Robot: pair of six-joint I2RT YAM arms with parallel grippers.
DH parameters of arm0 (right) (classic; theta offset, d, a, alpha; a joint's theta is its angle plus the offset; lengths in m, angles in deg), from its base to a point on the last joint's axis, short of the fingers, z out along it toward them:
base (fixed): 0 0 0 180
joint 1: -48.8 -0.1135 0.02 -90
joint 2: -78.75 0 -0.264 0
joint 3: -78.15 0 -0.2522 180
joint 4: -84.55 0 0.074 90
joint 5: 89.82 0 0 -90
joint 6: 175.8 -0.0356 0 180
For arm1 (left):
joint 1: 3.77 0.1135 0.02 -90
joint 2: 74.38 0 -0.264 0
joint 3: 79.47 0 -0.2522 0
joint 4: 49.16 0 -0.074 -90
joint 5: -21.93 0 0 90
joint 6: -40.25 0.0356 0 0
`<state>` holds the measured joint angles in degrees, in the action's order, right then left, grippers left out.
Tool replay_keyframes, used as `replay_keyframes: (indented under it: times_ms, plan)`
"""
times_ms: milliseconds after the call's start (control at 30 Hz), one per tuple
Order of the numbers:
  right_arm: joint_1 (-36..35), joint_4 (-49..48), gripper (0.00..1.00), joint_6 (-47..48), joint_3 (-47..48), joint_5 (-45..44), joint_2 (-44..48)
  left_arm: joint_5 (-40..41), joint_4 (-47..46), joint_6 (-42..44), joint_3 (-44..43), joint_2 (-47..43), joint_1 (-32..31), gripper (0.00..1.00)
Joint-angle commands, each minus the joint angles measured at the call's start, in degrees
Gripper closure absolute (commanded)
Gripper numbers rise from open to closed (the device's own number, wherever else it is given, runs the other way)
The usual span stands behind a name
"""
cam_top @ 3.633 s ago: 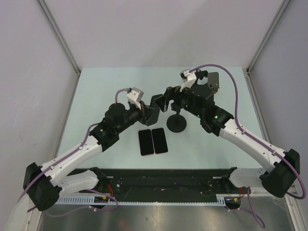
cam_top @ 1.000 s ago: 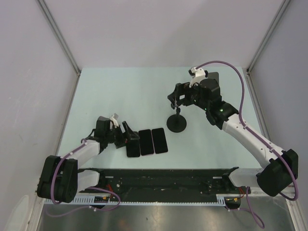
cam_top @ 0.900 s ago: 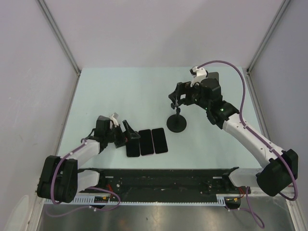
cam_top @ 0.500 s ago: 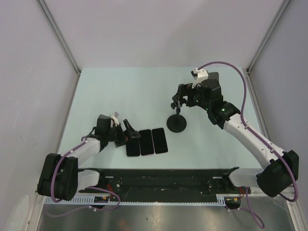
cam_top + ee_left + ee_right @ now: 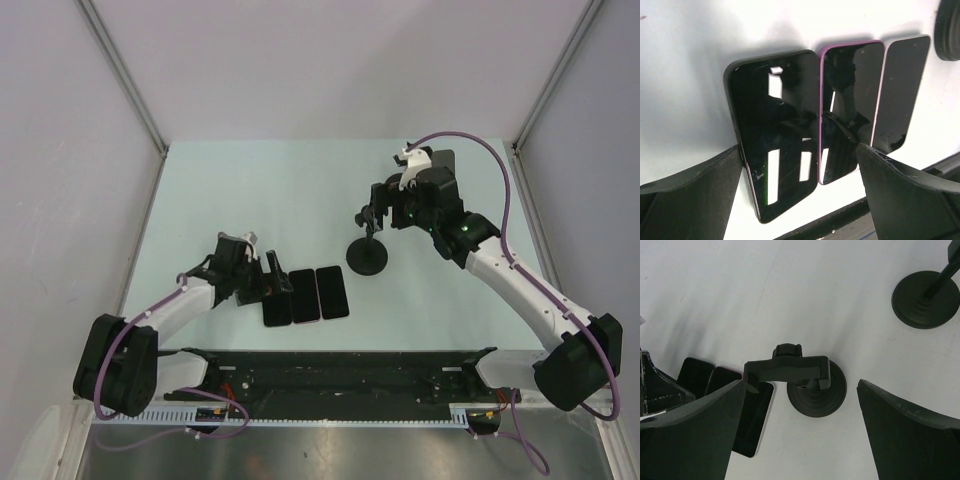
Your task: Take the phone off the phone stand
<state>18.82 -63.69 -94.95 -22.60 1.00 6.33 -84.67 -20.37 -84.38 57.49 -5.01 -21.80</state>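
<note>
The black phone (image 5: 274,309) lies flat on the table, leftmost in a row of three; in the left wrist view it (image 5: 775,130) lies face up below the fingers. My left gripper (image 5: 262,283) (image 5: 799,146) is open and empty, hanging just above it. The black phone stand (image 5: 368,257) stands to the right of the row, and its clamp (image 5: 787,369) is empty. My right gripper (image 5: 374,208) (image 5: 802,384) is open and empty above the clamp, touching nothing.
A purple-edged phone (image 5: 303,297) (image 5: 847,100) and a third dark phone (image 5: 331,290) (image 5: 902,90) lie beside the black one. A second stand (image 5: 443,162) (image 5: 926,297) stands at the back right. The black rail (image 5: 340,365) runs along the near table edge.
The left arm brought the black phone down from the stand and laid it left of the other two, then opened. Over the last second it edged right; the right gripper drew back slightly.
</note>
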Motion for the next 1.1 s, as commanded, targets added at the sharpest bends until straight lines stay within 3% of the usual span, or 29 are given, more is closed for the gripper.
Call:
replay_keyframes:
  times_ms: [0,300,433,700,1067]
  plan:
    - [0.09,2.39,0.00,3.52,2.09,-0.73,0.88,5.26,6.59,1.76,-2.36,0.51,-0.79,0.00]
    - [0.09,3.27,0.01,6.42,2.53,-0.73,1.67,7.11,8.70,3.43,-5.35,-0.63,-2.02,0.00]
    - [0.09,4.50,0.06,8.26,2.88,-0.82,1.41,7.11,9.40,4.13,-8.24,-4.92,-2.02,0.00]
    - [0.62,5.21,0.25,13.97,4.11,-0.13,-2.19,9.30,10.46,11.06,-17.29,-13.63,-2.02,0.00]
    - [2.73,4.50,0.61,17.06,9.12,5.86,-10.37,16.42,10.29,20.21,-18.71,-23.56,-2.02,0.00]
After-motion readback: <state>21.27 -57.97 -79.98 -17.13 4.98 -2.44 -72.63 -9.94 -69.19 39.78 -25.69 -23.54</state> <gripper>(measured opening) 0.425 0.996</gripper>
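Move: For my right hand, the phone stand's empty holder is about 2 cm ahead, 2 cm left and 4 cm below; the second stand is some 20 cm ahead and 10 cm right, 14 cm lower, and the nearest laid-down phone roughly 10 cm back and 10 cm left, 23 cm down. Under my left hand, 2 cm below, the leftmost phone lies 2 cm left and 1 cm back; the middle phone is 6 cm right and 1 cm back. My left hand, fingers wide, edges left low over the leftmost phone, then lifts away about 18 cm, also some 5 cm forward, swinging its fingertips up some 35 degrees. Meanwhile I sink my right hand about 3.5 cm towards the holder, easing slightly back and right before going forward some 3 cm, rolling its left side down about 15 degrees and closing the fingers to under half open beside the holder's right end; contact can't be seen. ##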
